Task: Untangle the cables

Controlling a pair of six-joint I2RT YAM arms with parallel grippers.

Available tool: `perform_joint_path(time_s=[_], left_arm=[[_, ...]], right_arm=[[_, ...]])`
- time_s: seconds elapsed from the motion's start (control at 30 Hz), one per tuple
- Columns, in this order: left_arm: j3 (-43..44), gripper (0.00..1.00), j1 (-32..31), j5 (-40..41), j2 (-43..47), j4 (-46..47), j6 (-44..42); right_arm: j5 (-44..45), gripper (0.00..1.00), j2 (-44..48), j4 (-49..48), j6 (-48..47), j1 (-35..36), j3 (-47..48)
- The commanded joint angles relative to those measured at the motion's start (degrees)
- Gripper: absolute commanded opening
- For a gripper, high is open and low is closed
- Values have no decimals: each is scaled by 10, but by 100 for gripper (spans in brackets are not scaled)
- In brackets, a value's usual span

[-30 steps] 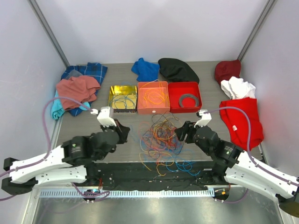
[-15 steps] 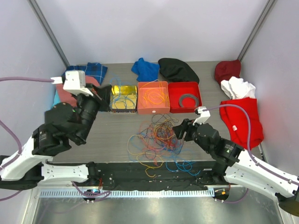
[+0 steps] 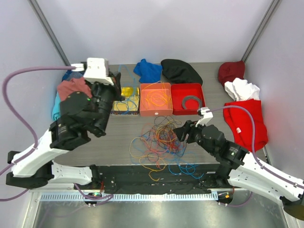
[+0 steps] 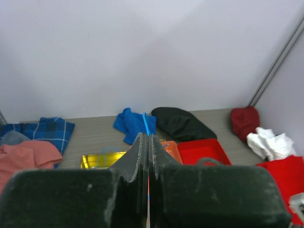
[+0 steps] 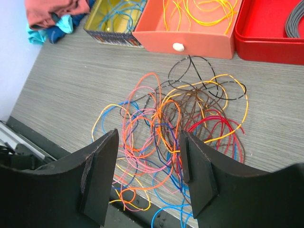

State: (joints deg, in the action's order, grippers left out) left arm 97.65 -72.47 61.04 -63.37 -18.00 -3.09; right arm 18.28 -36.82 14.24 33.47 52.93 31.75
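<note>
The cables (image 3: 159, 142) lie in a loose tangle of orange, yellow, blue, red and brown strands on the table's near middle. They also fill the right wrist view (image 5: 190, 109). My right gripper (image 3: 182, 133) hovers open just above the tangle's right side, its jaws (image 5: 148, 135) wide apart with nothing between them. My left gripper (image 3: 115, 92) is raised high over the yellow tin (image 3: 137, 99). It is shut (image 4: 148, 136) on a thin blue cable (image 4: 146, 124) that sticks out past the fingertips.
An orange tray (image 3: 155, 113) holds orange and yellow strands; a red tray (image 3: 187, 112) holds a grey coil (image 3: 192, 101). Clothes ring the table: blue (image 3: 147, 70), black (image 3: 180, 71), dark red (image 3: 231, 71), white (image 3: 241, 89), red (image 3: 244, 123), salmon (image 3: 71, 88).
My left arm has lifted from beside the tangle and swung up and back over the yellow tin, still shut. The tangle has spread leftward. The right gripper has edged slightly left.
</note>
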Motion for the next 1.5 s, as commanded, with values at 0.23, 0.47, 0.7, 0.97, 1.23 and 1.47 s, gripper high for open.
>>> perform_joint_path(time_s=[0.23, 0.47, 0.7, 0.97, 1.23, 1.47], left_arm=[[-89, 0, 198, -144, 4, -126, 201], [-111, 0, 337, -260, -30, -118, 237], [-126, 0, 412, -340, -87, -82, 275], [-141, 0, 471, -391, -174, -45, 308], [-149, 0, 515, -405, -242, -10, 332], [-149, 0, 521, -410, -291, -16, 329]], right_arm=[[25, 62, 45, 11, -3, 2, 13], [39, 62, 51, 18, -12, 2, 11], [51, 62, 51, 24, -28, 3, 9], [69, 63, 65, 43, -44, 2, 3], [82, 63, 78, 47, -51, 3, -6], [83, 63, 75, 47, -51, 2, -7]])
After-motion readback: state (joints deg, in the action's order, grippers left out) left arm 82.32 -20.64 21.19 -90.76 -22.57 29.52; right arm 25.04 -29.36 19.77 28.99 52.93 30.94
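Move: The gold box lies about 23 cm ahead of the left hand, 8 cm to its left and roughly 51 cm below. The salmon box is some 16 cm to the right of the gold one, level with it; the blue towel is about 15 cm beyond the gold box and 12 cm to its right; the tangle is around 2 cm ahead and 13 cm right of the hand. From the right hand, the gold box is roughly 24 cm ahead and 26 cm left. Down and forward together, the left hand swoops about 29 cm lower and 23 cm farther out, with a slight shift to its left, to end well above the gold box. Its wrist tips the fingers down some 35 degrees and turns a little counter-clockwise, the fingers staying shut on a blue cable. The open, empty right hand eases a few centimetres right, away from the tangle. ##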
